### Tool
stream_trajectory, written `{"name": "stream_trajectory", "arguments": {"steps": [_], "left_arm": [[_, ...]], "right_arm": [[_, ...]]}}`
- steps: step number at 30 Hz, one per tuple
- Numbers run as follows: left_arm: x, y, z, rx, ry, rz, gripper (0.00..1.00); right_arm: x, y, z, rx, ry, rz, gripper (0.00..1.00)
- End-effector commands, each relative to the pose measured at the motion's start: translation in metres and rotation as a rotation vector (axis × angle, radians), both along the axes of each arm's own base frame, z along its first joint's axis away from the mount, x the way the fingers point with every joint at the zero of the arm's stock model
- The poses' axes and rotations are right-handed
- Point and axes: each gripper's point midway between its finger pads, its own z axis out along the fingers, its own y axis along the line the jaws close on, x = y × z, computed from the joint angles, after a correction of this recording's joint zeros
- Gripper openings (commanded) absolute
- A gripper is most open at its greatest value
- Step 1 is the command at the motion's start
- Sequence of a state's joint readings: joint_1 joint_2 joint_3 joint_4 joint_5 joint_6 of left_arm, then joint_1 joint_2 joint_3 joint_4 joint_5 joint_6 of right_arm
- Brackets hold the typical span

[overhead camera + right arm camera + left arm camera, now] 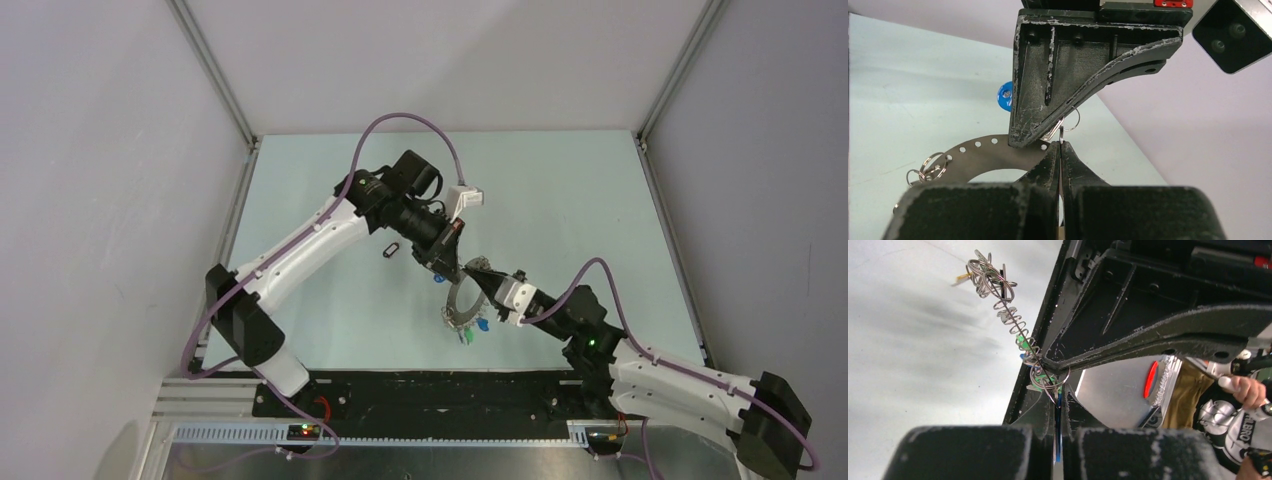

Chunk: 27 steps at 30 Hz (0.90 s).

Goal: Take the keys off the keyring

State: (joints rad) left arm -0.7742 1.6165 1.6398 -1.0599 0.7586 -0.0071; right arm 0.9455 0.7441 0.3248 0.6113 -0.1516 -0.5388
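Note:
The keyring (447, 305) is a flat silver hoop with holes round its rim, held up over the table between both grippers. In the right wrist view the keyring (978, 151) shows face-on; in the left wrist view the keyring (1013, 320) is edge-on, strung with small wire rings. Green and blue keys (470, 335) hang at its near side. My left gripper (452, 262) (1058, 407) is shut on a blue key (1058, 437), whose head (1005, 96) pokes out beside its fingers (1068, 85). My right gripper (487, 284) (1060, 145) is shut on a small wire ring (1071, 120) at the hoop's edge.
A small black tag (391, 249) lies on the pale table left of the grippers. A black strip (430, 385) runs along the near edge by the arm bases. Grey walls and metal posts (215, 70) fence the table. A person's hand (1248, 390) shows beyond the edge.

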Motion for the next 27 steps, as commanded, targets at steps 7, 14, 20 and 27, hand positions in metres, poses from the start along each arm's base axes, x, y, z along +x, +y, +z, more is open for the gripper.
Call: {"name": "stream_trajectory", "arguments": {"steps": [7,14,20,27], "left_arm": [[0.027,0.021,0.01,0.145,-0.029,0.201,0.0],[0.048,0.033,0.02,0.186,-0.184,0.269,0.0],[0.052,0.037,0.035,0.161,-0.261,0.273,0.0],[0.036,0.046,0.029,0.176,-0.412,0.105,0.0]], "right_arm": [[0.029,-0.001,-0.006,-0.085,-0.069,-0.113,0.0],[0.028,0.005,-0.005,-0.075,-0.059,-0.088,0.0],[0.028,0.006,0.0,-0.029,-0.015,-0.066,0.5],[0.017,0.0,0.006,0.015,0.073,0.071,0.77]]}}
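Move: The left fingers hold the split ring of a blue-headed key, still linked to the keyring plate. The plate's middle lies about 3 cm back and 2 cm to the right of that hand, slightly lower; the blue key head is roughly 3 cm to its left, level with it. The black tag on the table is some 5 cm ahead, 13 cm left and 21 cm below. The right fingers pinch the plate's rim, its middle about 5 cm back, straight behind and slightly lower; the green tag is some 12 cm straight back and a little below. The right fingers keep their pinch on the plate's rim while both hands ease forward, then open to about three quarters and let go, that hand having gone about 3 cm forward and a touch down. The left stays shut on the key's split ring and carries on about 5 cm forward and 4 cm left, turning some 20 degrees. ##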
